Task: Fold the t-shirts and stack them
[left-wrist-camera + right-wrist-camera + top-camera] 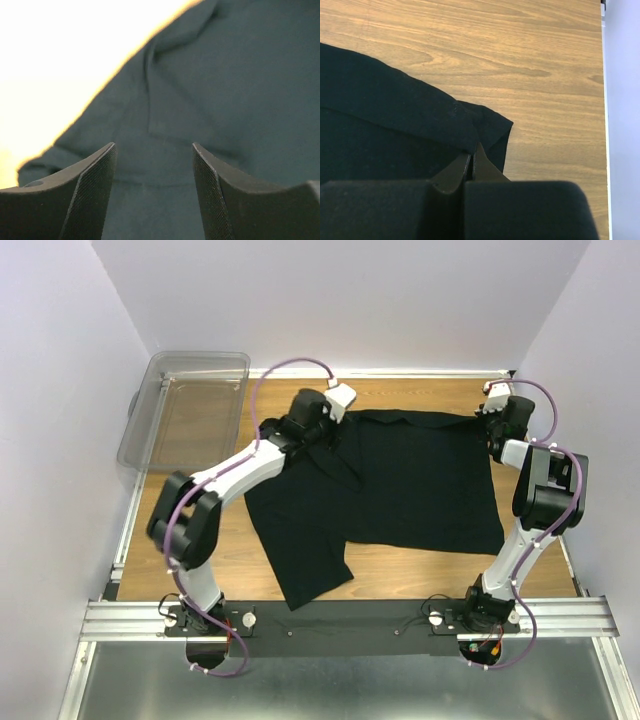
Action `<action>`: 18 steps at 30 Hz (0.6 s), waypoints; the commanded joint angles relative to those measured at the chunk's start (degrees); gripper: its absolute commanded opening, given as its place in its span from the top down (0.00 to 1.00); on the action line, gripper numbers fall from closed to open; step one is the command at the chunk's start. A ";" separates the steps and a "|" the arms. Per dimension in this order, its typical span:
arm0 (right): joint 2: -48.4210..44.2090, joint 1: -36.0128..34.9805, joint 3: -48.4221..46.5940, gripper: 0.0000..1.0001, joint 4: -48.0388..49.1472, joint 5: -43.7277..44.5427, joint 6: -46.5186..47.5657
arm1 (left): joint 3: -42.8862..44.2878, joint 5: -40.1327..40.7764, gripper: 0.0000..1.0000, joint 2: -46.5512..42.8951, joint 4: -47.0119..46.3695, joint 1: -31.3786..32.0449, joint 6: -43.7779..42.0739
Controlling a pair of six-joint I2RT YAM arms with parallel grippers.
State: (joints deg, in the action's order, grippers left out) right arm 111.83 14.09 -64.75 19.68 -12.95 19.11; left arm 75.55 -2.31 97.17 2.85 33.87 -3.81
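One black t-shirt (420, 480) lies spread on the wooden table (250, 560), with a sleeve or flap hanging toward the front left. My left gripper (322, 436) hovers over the shirt's far left part. In the left wrist view it (154, 147) is open, with dark cloth (225, 90) well beneath it and nothing between the fingers. My right gripper (494, 440) is at the shirt's far right corner. In the right wrist view it (471, 156) is shut, pinching the folded edge of the shirt (395, 115) near that corner.
A clear plastic bin (190, 410) stands at the far left on the table. Bare wood (530, 55) lies beyond the shirt's corner, up to the right wall. A metal rail (350, 620) runs along the near edge by the arm bases.
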 commanded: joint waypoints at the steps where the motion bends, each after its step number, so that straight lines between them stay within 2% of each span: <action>1: -1.09 0.50 0.59 0.99 -0.08 -1.99 0.57 | -0.84 12.38 0.32 6.53 5.42 0.15 -7.34; 5: 0.23 0.50 -0.11 0.99 -0.26 -2.43 -0.04 | 0.21 14.44 0.32 8.21 5.32 0.15 -11.38; 9: 0.23 0.50 -0.11 0.99 -0.70 -3.04 -0.13 | 1.09 7.96 0.32 8.04 5.41 0.32 -12.62; 13: 0.23 0.50 -0.02 0.99 -0.79 -2.78 0.14 | 2.05 -3.30 0.32 8.74 6.37 0.32 -7.98; 14: 0.23 0.50 -0.11 0.99 -0.87 -2.78 0.22 | 2.06 -5.23 0.33 9.09 6.55 0.50 -4.40; 18: 0.32 0.50 -0.02 0.99 -0.96 -2.87 0.22 | -2.76 -11.92 0.34 7.17 3.40 2.25 2.12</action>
State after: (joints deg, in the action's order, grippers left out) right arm 111.85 14.11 -64.75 19.59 -14.52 19.11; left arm 75.50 -3.92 106.52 8.71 34.13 -9.54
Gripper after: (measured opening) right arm 0.012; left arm 0.659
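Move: The t-shirt's folded-in flap ends in a tip some 6 cm back and 7 cm to the right of the left hand, roughly 15 cm below it. The shirt's far edge runs about 10 cm ahead of that hand, at table height too; the plastic bin lies some 35 cm to its left and 10 cm farther out. From the right hand, which pinches the far right corner, the flap tip is about 28 cm left and 16 cm back, slightly lower. Lower the left gripper about 10 cm with its fingers open, down over the t-shirt's folded-in part, letting it drift left as it sinks and rolling its left side up some 20 degrees. Then stay at that height, ease back right and a little towards the base, nearer the flap tip, undoing part of the roll. Keep the right gripper still, shut on the far right corner. ##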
